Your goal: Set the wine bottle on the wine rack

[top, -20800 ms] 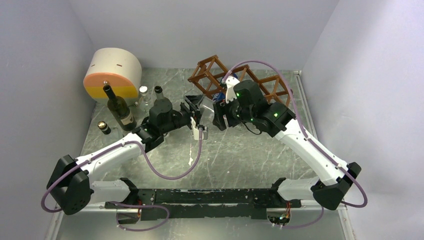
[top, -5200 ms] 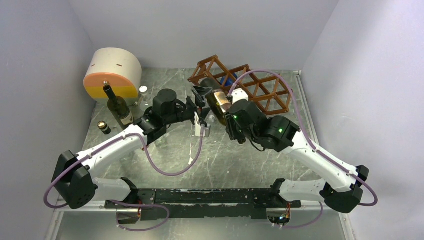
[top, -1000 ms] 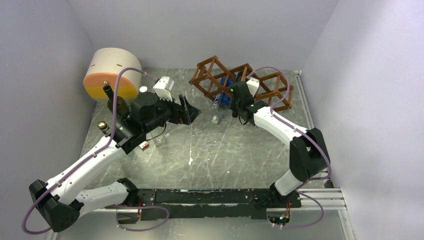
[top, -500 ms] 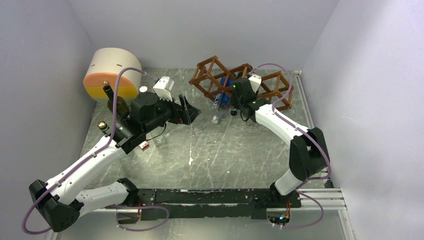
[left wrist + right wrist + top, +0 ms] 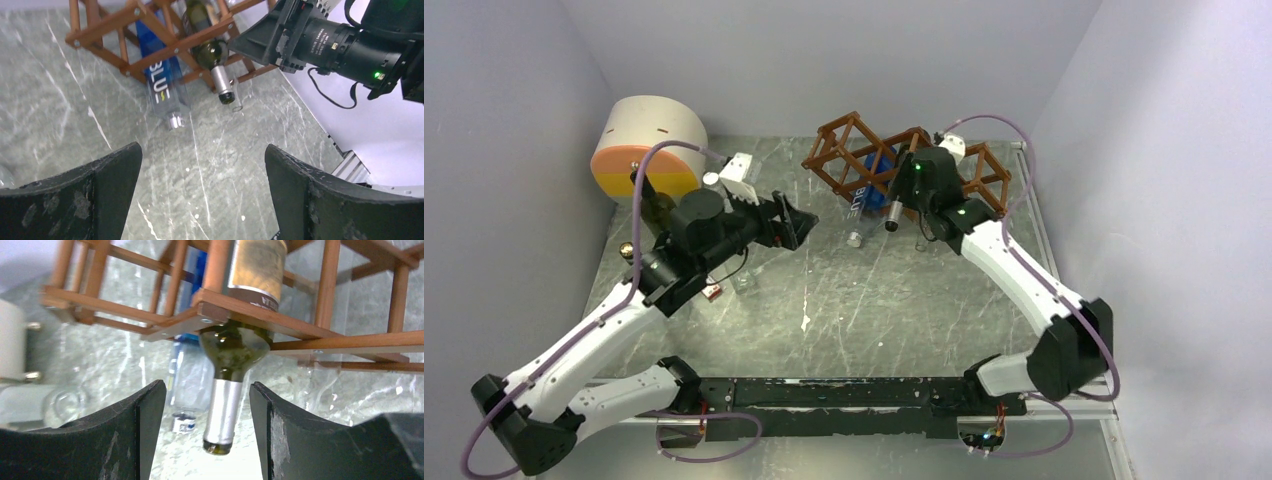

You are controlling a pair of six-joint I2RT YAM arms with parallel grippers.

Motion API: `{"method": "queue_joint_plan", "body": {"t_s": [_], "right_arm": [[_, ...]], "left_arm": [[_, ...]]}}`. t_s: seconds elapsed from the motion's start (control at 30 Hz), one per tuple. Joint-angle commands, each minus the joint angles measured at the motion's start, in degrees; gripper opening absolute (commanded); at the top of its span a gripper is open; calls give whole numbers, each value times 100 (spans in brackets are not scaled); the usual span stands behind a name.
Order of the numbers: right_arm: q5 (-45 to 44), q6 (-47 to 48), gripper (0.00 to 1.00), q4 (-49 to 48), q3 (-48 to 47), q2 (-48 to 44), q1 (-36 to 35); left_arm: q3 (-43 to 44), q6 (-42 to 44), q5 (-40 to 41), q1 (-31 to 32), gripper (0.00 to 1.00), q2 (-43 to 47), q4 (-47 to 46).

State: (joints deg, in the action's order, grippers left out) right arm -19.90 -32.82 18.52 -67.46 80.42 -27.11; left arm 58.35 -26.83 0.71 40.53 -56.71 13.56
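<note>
The wine rack (image 5: 854, 150) is a reddish-brown lattice at the back of the table. The green wine bottle (image 5: 235, 350) lies in one of its cells, its silver-foiled neck (image 5: 892, 216) sticking out toward the front. My right gripper (image 5: 206, 384) is open and drawn back clear of that neck. The left wrist view shows the same bottle (image 5: 215, 55) in the rack (image 5: 107, 27). My left gripper (image 5: 802, 222) hovers wide open over the table left of the rack, holding nothing.
A clear bottle with a blue label (image 5: 864, 190) lies in the neighbouring cell, cap on the table. A cream and orange cylinder (image 5: 649, 145) stands back left, with a dark upright bottle (image 5: 639, 185) and a small bottle (image 5: 627, 248) behind the left arm. A small glass (image 5: 744, 282) sits nearby.
My right gripper has moved up and sideways, with the wine bottle's neck now clear of its fingers; the bottle stays in the rack. The left arm shifted slightly.
</note>
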Motion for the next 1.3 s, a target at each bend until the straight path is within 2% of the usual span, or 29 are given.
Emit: {"method": "queue_joint_plan", "body": {"t_s": [0.0,0.1,0.17,0.33,0.4,0.6,0.77,1.0,1.27], "right_arm": [[597,395,66,-75,-14,-623,39],[1224,635,65,-59,7,-869,33],[1815,898,65,-153,62,-964,31],[3552,1212,63,-848,401,-1045,-72],[3825,1138,62,-1288,528,-1006,-354],[3002,1468,63,-1681,159,-370,-1755],[2790,1333,62,-2089,-259,516,-2561],[2106,1235,62,-2421,-1233,1704,-3123],[1559,1875,65,-1871,-2629,2844,-3526]], "left_arm": [[-373,1109,-390,-23,96,701,-1095],[-607,1886,-1124,-28,96,1031,-1353],[-485,2060,-1433,-25,96,1057,-1249],[194,2234,-1191,-27,96,805,-556],[438,2291,-872,-27,96,781,-341],[872,2607,321,-20,96,1228,-25],[408,2872,877,-28,96,2054,-614],[238,2761,1575,-23,96,2670,-523],[286,2639,2135,-28,96,2818,-210]]}}
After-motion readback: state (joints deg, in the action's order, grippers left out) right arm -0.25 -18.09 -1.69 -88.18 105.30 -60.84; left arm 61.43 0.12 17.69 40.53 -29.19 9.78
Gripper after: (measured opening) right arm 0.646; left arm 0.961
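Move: The open clear bottle stands about 37 cm left of the right hand, 10 cm back and 11 cm below. From that bottle, the capped clear bottle stands some 10 cm farther out and 3 cm left, the standing wine bottle 7 cm farther out and 14 cm left, and the matchbox 8 cm left and 2 cm back. From the left hand, the open bottle is roughly 15 cm left, 3 cm ahead and 20 cm below. Towards the open clear bottle, the empty right hand first rises about 6 cm off the rack, then sweeps some 35 cm left and 12 cm back, sinking a little and turning nearly 60 degrees counter-clockwise, fingers staying part open. The left hand climbs about 16 cm and swings left as much, its wide-open fingers tipping up some 40 degrees. ##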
